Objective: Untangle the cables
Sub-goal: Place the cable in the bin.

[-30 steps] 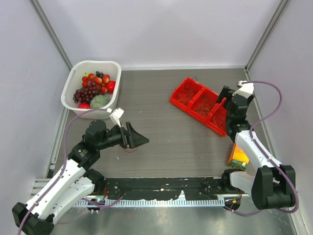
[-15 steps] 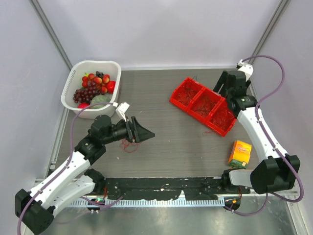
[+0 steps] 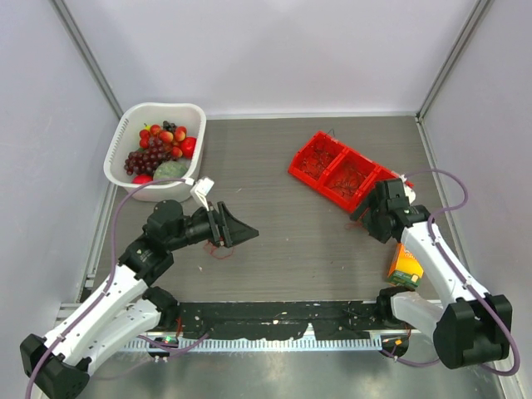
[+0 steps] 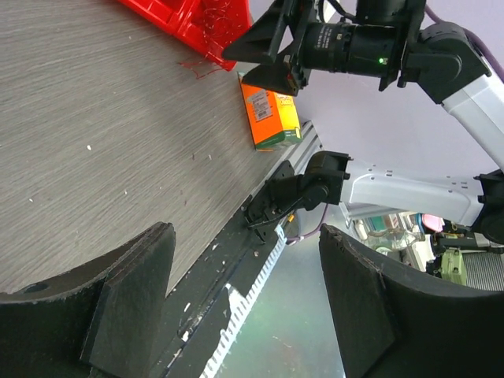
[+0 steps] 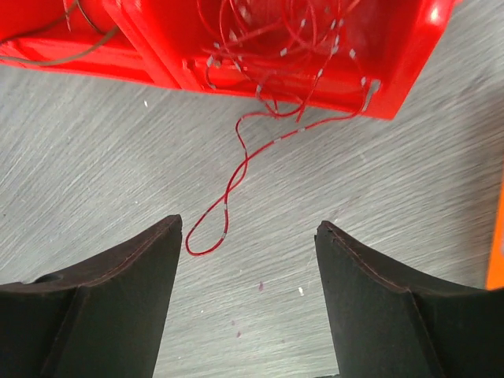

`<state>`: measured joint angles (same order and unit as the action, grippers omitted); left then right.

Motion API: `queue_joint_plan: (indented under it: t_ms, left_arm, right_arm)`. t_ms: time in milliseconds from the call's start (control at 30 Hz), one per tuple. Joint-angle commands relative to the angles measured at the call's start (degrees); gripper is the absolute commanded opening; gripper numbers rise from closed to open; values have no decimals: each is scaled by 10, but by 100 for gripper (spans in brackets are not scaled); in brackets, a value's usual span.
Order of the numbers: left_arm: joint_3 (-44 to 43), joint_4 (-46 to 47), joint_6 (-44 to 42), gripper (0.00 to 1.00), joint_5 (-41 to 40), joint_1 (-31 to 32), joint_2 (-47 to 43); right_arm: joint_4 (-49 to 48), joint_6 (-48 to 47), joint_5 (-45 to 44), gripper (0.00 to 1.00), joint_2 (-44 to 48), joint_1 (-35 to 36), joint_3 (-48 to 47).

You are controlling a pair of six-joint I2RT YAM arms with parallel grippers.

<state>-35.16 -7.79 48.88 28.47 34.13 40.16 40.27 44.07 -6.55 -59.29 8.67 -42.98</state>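
A small tangle of thin red cables [image 3: 219,249] lies on the table just below my left gripper [image 3: 239,229], which hovers open and empty above it. More red cables [image 5: 276,39] fill the red tray [image 3: 331,156], and one red strand [image 5: 228,197] trails out of it onto the table. My right gripper [image 5: 250,224] hangs open just short of that strand's loop, at the tray's near right end [image 3: 366,218]. In the left wrist view my left gripper [image 4: 246,232] holds nothing, and the tangle is hidden there.
A white basket [image 3: 193,116] of fruit stands at the back left. An orange box [image 3: 407,266] lies by the right arm near the front right. The black rail [image 3: 274,316] runs along the table's front edge.
My right arm has swung from the back right corner down to the tray's near end, its jaws narrowing slightly. My left gripper drifted forward, then back a little to the left.
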Motion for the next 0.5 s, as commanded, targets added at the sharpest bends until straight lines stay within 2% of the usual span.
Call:
queue_joint_plan:
  t_ms: [0,67,133,200,233,267,300,333,467]
  left_arm:
    - [-21,-1,-5,77,4,3,3]
    - [-19,-5,-4,77,3,1,-3]
    - [-15,-6,-2,77,-5,2,-12]
    - [-11,-6,1,77,-12,2,-21]
    - [-10,-6,1,77,-12,2,-20]
    - [-9,-7,1,77,-11,2,-21]
    - [-11,-10,1,77,-10,1,-19]
    - [-12,-13,0,77,-8,2,-18]
    - [-13,-27,-7,77,-10,2,-25]
  right_arm:
    - [-63,78,57,71,-19,-2,14]
    - [-76,90,77,69,-34,-2,28]
    - [-94,102,79,63,-42,-4,40]
    - [-117,111,83,52,-46,-6,45]
    - [-121,114,80,35,-48,-6,44]
    - [-128,113,68,25,-50,-10,39]
    - [-127,101,67,11,-50,-12,32]
    - [-124,82,39,3,-54,-16,14]
    - [-111,-12,19,1,-70,-37,-53]
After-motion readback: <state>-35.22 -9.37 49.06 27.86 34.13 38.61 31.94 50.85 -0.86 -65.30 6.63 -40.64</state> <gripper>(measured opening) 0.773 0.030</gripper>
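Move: Roughly 3 cm to the right hand's left, about 2 cm ahead and 4 cm below lies the cable's red loop, spilling out of the bin. The bin's right compartment is some 9 cm ahead and 3 cm to the right; its middle compartment, 15 cm ahead and 6 cm left. The orange box stands about 10 cm back and 11 cm right. From the left hand the loop lies about 31 cm right, 3 cm ahead and 18 cm below. Sinking about 3 cm and easing some 2.5 cm to its left, the right hand comes down onto the red cable loop in front of the bin, rolling about 10 degrees so its left side rises. Its wide-open fingers shut almost fully, pinching a strand between the tips, then the hand heads forward to the bin, rising 1 cm and drifting right. ##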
